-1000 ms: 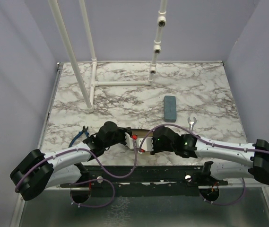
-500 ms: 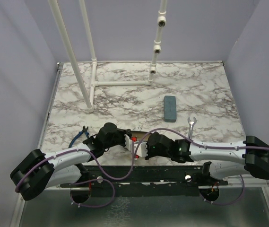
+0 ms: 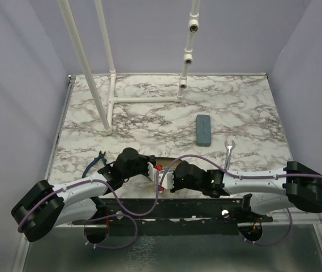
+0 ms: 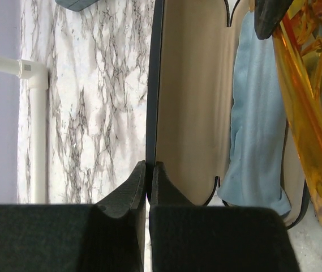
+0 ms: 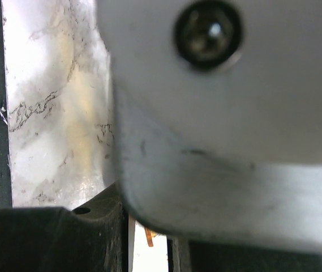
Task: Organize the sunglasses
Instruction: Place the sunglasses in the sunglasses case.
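Note:
In the left wrist view an open black case (image 4: pixel 189 102) shows its beige inside, with a light blue cloth (image 4: pixel 257 113) in it. My left gripper (image 4: pixel 148 175) is shut on the thin dark rim of the case's lid. The translucent yellow-orange sunglasses (image 4: pixel 305 124) lie over the case's right side, with a dark fingertip (image 4: pixel 271 17) of the right gripper on their top. In the top view both grippers meet near the table's front edge, the left gripper (image 3: pixel 152 169) beside the right gripper (image 3: pixel 166 180). A sliver of the orange sunglasses frame (image 5: pixel 149 235) shows between the fingers of my right gripper (image 5: pixel 148 242).
A blue-grey oblong case (image 3: pixel 204 129) lies at mid right, and a small wrench (image 3: pixel 228 148) sits just in front of it. Blue-handled pliers (image 3: pixel 98 160) lie at the left. A white pipe frame (image 3: pixel 111 96) stands at the back. A pale housing (image 5: pixel 228 113) blocks most of the right wrist view.
My right arm has slid left, bringing its gripper closer to the left gripper over the open case. The left arm has barely moved.

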You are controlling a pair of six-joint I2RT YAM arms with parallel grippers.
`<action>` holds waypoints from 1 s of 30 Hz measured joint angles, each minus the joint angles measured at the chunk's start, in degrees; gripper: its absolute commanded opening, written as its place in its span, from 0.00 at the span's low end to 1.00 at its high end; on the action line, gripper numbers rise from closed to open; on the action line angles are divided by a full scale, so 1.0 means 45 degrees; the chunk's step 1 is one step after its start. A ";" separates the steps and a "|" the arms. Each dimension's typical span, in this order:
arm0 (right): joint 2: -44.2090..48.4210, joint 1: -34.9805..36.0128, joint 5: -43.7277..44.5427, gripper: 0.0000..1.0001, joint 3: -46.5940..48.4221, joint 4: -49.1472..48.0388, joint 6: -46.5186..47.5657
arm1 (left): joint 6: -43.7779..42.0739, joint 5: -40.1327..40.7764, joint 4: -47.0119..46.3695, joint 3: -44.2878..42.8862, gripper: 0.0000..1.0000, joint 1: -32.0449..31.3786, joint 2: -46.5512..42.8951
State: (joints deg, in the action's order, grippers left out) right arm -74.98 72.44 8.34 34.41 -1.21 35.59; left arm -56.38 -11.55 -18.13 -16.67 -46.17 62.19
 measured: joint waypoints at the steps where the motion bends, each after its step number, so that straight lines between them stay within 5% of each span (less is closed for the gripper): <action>1: -0.0029 0.0010 0.0005 0.18 0.0000 -0.0044 0.0000 | -0.0019 -0.0010 -0.0005 0.0034 0.00 0.0010 -0.0039; 5: -0.0155 0.0078 0.0185 0.18 0.0000 -0.0097 -0.0058 | -0.0121 -0.0083 -0.0044 0.0097 0.00 0.0029 -0.0073; 17: -0.1171 0.0141 0.0665 0.18 0.0053 -0.0835 -0.0563 | 0.0092 -0.0185 0.0461 0.0350 0.36 0.0330 -0.0495; 25: -0.1520 0.0151 0.0651 0.18 0.0053 -0.1248 -0.1472 | 0.1273 0.0253 0.2880 0.0029 0.67 0.0330 -0.1103; 30: -0.1637 0.0151 0.0622 0.18 0.0053 -0.1647 -0.2191 | 0.2506 0.0398 0.4692 -0.0481 0.73 0.0325 -0.1443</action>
State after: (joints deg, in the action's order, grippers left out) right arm -82.35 73.12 11.14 34.65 -8.62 25.74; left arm -45.10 -9.76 2.98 -18.83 -44.71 55.70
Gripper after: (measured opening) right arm 0.207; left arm 0.700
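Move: Between the left hand's closed fingers is the far rim of the open case's lid; the lid's middle lies about 7 cm to the right, 2 cm back and slightly lower. The near half with the blue cloth, where the sunglasses are going, is some 6 cm back, 7 cm right and 4 cm below. From the right hand it is about 1 cm ahead, 1 cm right and 4 cm below. That hand already holds the sunglasses right at its fingertips. Lowering the sunglasses about 2 cm towards the cloth-lined near half, the right hand keeps its pinch, then drifts some 1.5 cm left and turns slightly clockwise. Meanwhile the left fingers open wide, let go of the lid's rim and draw off about 5 cm to the left, down and back, tipping more steeply downward. ##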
